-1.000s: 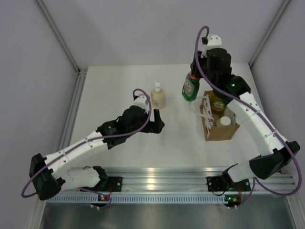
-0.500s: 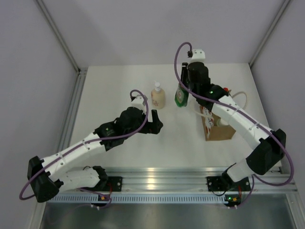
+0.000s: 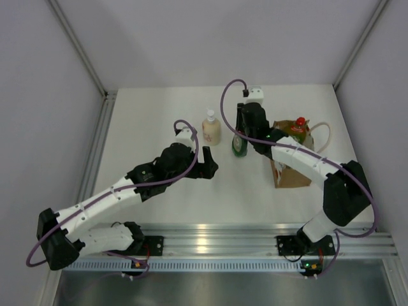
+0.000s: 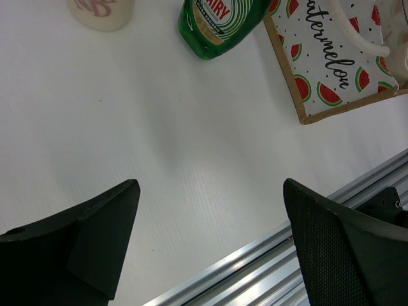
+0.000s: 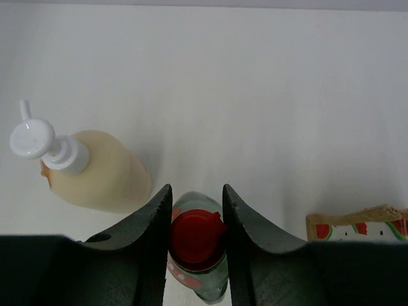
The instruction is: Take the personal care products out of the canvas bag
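My right gripper point(image 3: 240, 132) is shut on the red cap point(image 5: 196, 236) of the dark green bottle point(image 3: 239, 146), which hangs upright low over the table between the cream pump bottle point(image 3: 211, 129) and the canvas bag point(image 3: 294, 176). The wrist view shows the fingers of that gripper point(image 5: 196, 189) pressing the cap from both sides, with the cream bottle point(image 5: 102, 177) to the left. A yellow bottle with a red cap point(image 3: 298, 126) stands in the bag. My left gripper point(image 3: 211, 167) is open and empty over bare table. In its wrist view that gripper point(image 4: 210, 186) looks at the green bottle point(image 4: 217, 25) and the bag's watermelon-print panel point(image 4: 338, 57).
The bag's white handle point(image 3: 322, 137) loops out to the right. My right forearm point(image 3: 299, 159) crosses over the bag's opening. An aluminium rail point(image 3: 217, 236) runs along the near table edge. Grey walls close in the left, right and back.
The right gripper carried the green bottle mostly straight down, between the bag and the cream bottle. The left arm has barely moved.
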`<state>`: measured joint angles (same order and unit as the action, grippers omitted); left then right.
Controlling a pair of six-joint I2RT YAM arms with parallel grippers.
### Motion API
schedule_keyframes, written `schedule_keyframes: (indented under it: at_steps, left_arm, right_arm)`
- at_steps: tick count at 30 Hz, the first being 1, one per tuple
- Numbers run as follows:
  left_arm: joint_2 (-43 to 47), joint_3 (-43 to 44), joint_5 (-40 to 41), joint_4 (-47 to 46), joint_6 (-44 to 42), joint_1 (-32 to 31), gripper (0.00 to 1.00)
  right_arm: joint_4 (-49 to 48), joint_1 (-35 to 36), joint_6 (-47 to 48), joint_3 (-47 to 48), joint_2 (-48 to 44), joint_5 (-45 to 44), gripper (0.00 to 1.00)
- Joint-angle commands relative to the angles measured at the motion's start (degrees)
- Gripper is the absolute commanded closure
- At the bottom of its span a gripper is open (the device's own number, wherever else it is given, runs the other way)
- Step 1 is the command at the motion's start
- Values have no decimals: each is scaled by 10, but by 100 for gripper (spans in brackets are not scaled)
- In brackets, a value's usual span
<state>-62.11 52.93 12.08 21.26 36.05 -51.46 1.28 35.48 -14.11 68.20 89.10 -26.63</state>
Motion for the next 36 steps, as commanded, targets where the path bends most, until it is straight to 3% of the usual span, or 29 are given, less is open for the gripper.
schedule_keyframes:
  at_steps: [1, 5, 8, 10, 12, 13, 19, 24, 29, 33, 36]
  left_arm:
    - [-2, 1, 8, -6, 5, -1, 2]
    - [-1, 0, 8, -6, 4, -1, 2]
    - [-2, -1, 10, -7, 6, -1, 2]
    - [-4, -1, 10, -7, 8, -1, 2]
    - [-7, 0, 8, -6, 8, -1, 2]
    - [-8, 1, 8, -7, 9, -1, 2]
    - [-20, 11, 1, -7, 8, -1, 2]
    - [-42, 34, -21, -9, 14, -1, 2]
    - [-75, 57, -51, -24, 16, -2, 2]
    - [-98, 71, -71, -34, 17, -2, 2]
    - [-107, 73, -70, -34, 15, -2, 2]
  right_arm:
    - [-158, 13, -14, 4, -2, -14, 100]
    - [-176, 13, -11, -13, 8, -11, 99]
    - [-178, 17, -11, -17, 13, -19, 85]
    - [-176, 20, -8, -17, 14, -18, 83]
    - [-174, 22, -8, -17, 13, -18, 64]
    - [-172, 23, -7, -17, 12, -18, 49]
    - [-148, 24, 6, 0, -9, -19, 26]
    - [-118, 17, 26, 1, -49, -25, 28]
    - [-87, -27, 28, -45, -146, -7, 28]
    - [-16, -115, 29, -74, -211, 36, 28]
    - [-14, -175, 49, -105, -254, 71, 29]
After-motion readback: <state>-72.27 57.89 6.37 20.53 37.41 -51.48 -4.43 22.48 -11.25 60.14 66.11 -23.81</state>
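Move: The green bottle hangs by its red cap in the right fingers. Its spot on the table lies almost straight below, about 18 cm down and 1 cm forward and left. The cream pump bottle stands some 10 cm left and 4 cm ahead of the hand. The canvas bag is about 20 cm right and 1 cm back, with a red-capped bottle in it 18 cm right and 3 cm ahead. From the left hand the spot is roughly 17 cm ahead and 11 cm right. Lower the right gripper the last 1.5 cm to set the green bottle on the table, ease slightly forward and left, and open the fingers to let go of the cap. Then lift about 14 cm and swing about as far right towards the canvas bag, drawing back a little and tipping the fingers up some 20 degrees. Let the open, empty left gripper drift a few centimetres right and slightly down. ##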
